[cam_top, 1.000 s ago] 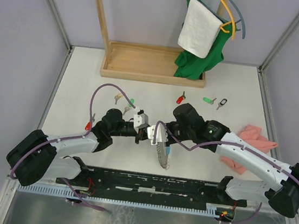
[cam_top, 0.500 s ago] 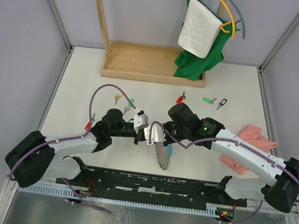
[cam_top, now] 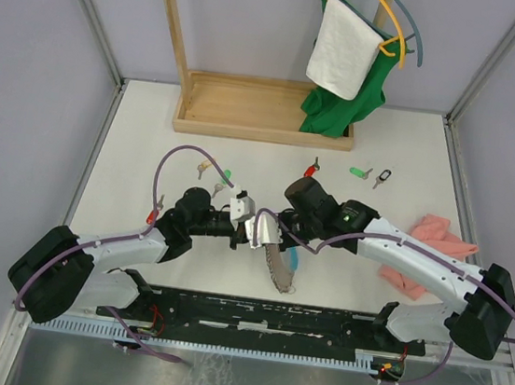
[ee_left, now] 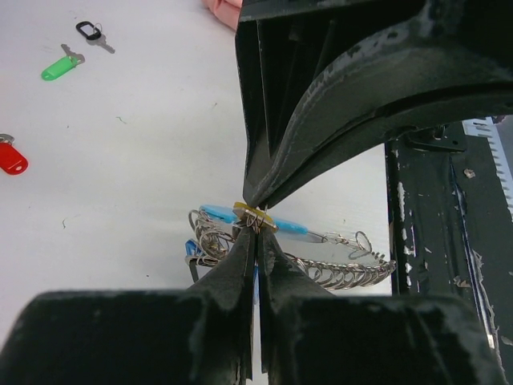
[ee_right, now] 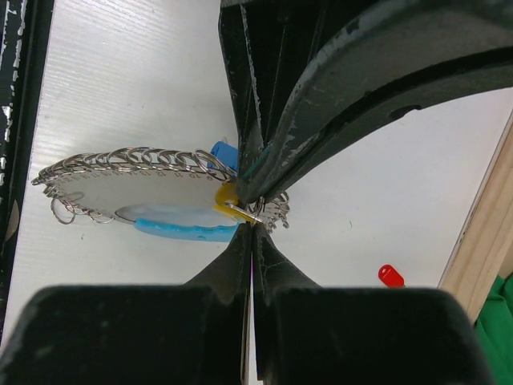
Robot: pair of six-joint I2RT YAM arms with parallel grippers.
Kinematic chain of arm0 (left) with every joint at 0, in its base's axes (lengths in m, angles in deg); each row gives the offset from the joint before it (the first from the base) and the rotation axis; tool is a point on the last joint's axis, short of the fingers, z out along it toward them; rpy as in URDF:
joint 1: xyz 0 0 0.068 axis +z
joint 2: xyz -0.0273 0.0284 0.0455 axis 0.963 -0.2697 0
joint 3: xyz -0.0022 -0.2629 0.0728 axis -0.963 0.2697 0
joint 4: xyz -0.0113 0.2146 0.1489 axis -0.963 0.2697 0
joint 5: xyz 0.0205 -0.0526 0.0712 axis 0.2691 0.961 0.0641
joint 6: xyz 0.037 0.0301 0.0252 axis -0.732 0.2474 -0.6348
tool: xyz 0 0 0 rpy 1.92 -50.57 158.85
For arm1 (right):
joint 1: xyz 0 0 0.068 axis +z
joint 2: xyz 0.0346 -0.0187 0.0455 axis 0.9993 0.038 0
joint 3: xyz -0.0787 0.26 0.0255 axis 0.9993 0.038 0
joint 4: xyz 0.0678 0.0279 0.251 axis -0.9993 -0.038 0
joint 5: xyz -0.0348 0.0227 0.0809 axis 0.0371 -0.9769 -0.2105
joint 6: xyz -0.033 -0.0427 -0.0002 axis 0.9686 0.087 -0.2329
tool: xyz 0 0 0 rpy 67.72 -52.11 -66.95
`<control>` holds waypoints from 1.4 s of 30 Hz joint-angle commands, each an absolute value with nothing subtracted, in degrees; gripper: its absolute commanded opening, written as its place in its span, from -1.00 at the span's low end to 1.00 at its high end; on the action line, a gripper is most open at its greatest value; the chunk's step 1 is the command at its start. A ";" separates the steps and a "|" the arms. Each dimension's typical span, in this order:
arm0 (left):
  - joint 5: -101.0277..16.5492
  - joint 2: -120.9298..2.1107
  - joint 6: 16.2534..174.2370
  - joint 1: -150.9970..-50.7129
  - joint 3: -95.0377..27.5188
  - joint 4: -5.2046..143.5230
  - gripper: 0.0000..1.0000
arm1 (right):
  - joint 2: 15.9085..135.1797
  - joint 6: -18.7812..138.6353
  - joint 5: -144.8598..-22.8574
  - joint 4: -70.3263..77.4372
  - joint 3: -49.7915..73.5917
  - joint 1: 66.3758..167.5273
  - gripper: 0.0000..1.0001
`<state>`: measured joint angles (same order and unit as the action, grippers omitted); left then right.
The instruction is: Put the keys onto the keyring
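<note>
The keyring (cam_top: 279,263), part grey coil and part light-blue tube, hangs between my two grippers above the near middle of the table. My left gripper (cam_top: 255,231) is shut, its tips pinching the keyring's wire loops (ee_left: 255,223). My right gripper (cam_top: 276,230) is shut and meets it tip to tip, pinching a yellow-tagged key (ee_right: 227,197) at the ring. The coil (ee_right: 136,156) and blue tube (ee_right: 184,228) show in the right wrist view. Loose keys lie on the table: red (cam_top: 312,169), green (cam_top: 360,173), black (cam_top: 383,179), and three more (cam_top: 215,170) at the left.
A wooden rack base (cam_top: 266,109) stands at the back, with a white towel (cam_top: 344,48) and green cloth (cam_top: 338,109) hanging over it. A pink cloth (cam_top: 439,241) lies at the right. The black rail (cam_top: 270,318) runs along the near edge.
My right arm has lowered slightly. The hanging keyring has moved slightly with it. The left arm has barely moved.
</note>
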<state>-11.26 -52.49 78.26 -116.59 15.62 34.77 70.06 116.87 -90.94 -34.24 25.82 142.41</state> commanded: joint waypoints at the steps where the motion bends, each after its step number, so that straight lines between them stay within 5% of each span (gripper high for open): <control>1: -8.86 -50.80 78.83 -118.18 14.59 26.26 -0.95 | 71.87 114.47 -94.33 -29.77 22.80 142.37 -0.99; 8: -9.65 -49.62 78.62 -118.26 15.57 25.56 -0.95 | 74.37 112.47 -92.62 -29.72 22.62 142.47 -0.95; 15: -16.75 -47.74 79.16 -118.18 20.27 21.18 -0.95 | 64.33 106.81 -93.11 -23.48 29.26 139.82 -0.45; 25: -21.84 -47.94 83.57 -117.27 25.80 9.23 -0.95 | 52.85 91.85 -104.93 0.61 47.46 132.24 -0.13; 34: -21.98 -49.49 86.08 -116.94 27.51 3.03 -0.95 | 55.13 84.34 -108.85 18.46 55.10 129.20 0.00; 42: -20.11 -48.79 85.34 -116.80 27.87 2.47 -0.95 | 56.19 88.57 -117.96 17.11 53.77 127.67 -0.01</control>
<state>-20.96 -49.63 84.11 -117.16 28.02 9.13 55.67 86.97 -111.22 13.82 55.52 128.01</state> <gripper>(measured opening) 0.043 0.503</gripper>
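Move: The two hands meet tip to tip at the keyring. The yellow tag hangs about 1 cm back and 1 cm to the left of the right fingertips, 1 cm lower, and about 1 cm back, level sideways and 1 cm below the left ones. From the right hand, the keyring's light-blue grip is roughly 2 cm back, 5 cm right and 5 cm down; the red key tag lies on the table some 20 cm ahead, 11 cm right, 14 cm below. The right fingers let go of the wire ring at the yellow tag, opening to about half, while the left fingers keep it pinched. The right hand first dips 1.5 cm, backs off up and to the right, then sinks and comes partway back left, its fingers swinging up some 35 degrees towards level. After a small dip, the left hand lifts and draws left about 2 cm each, turning slightly. ##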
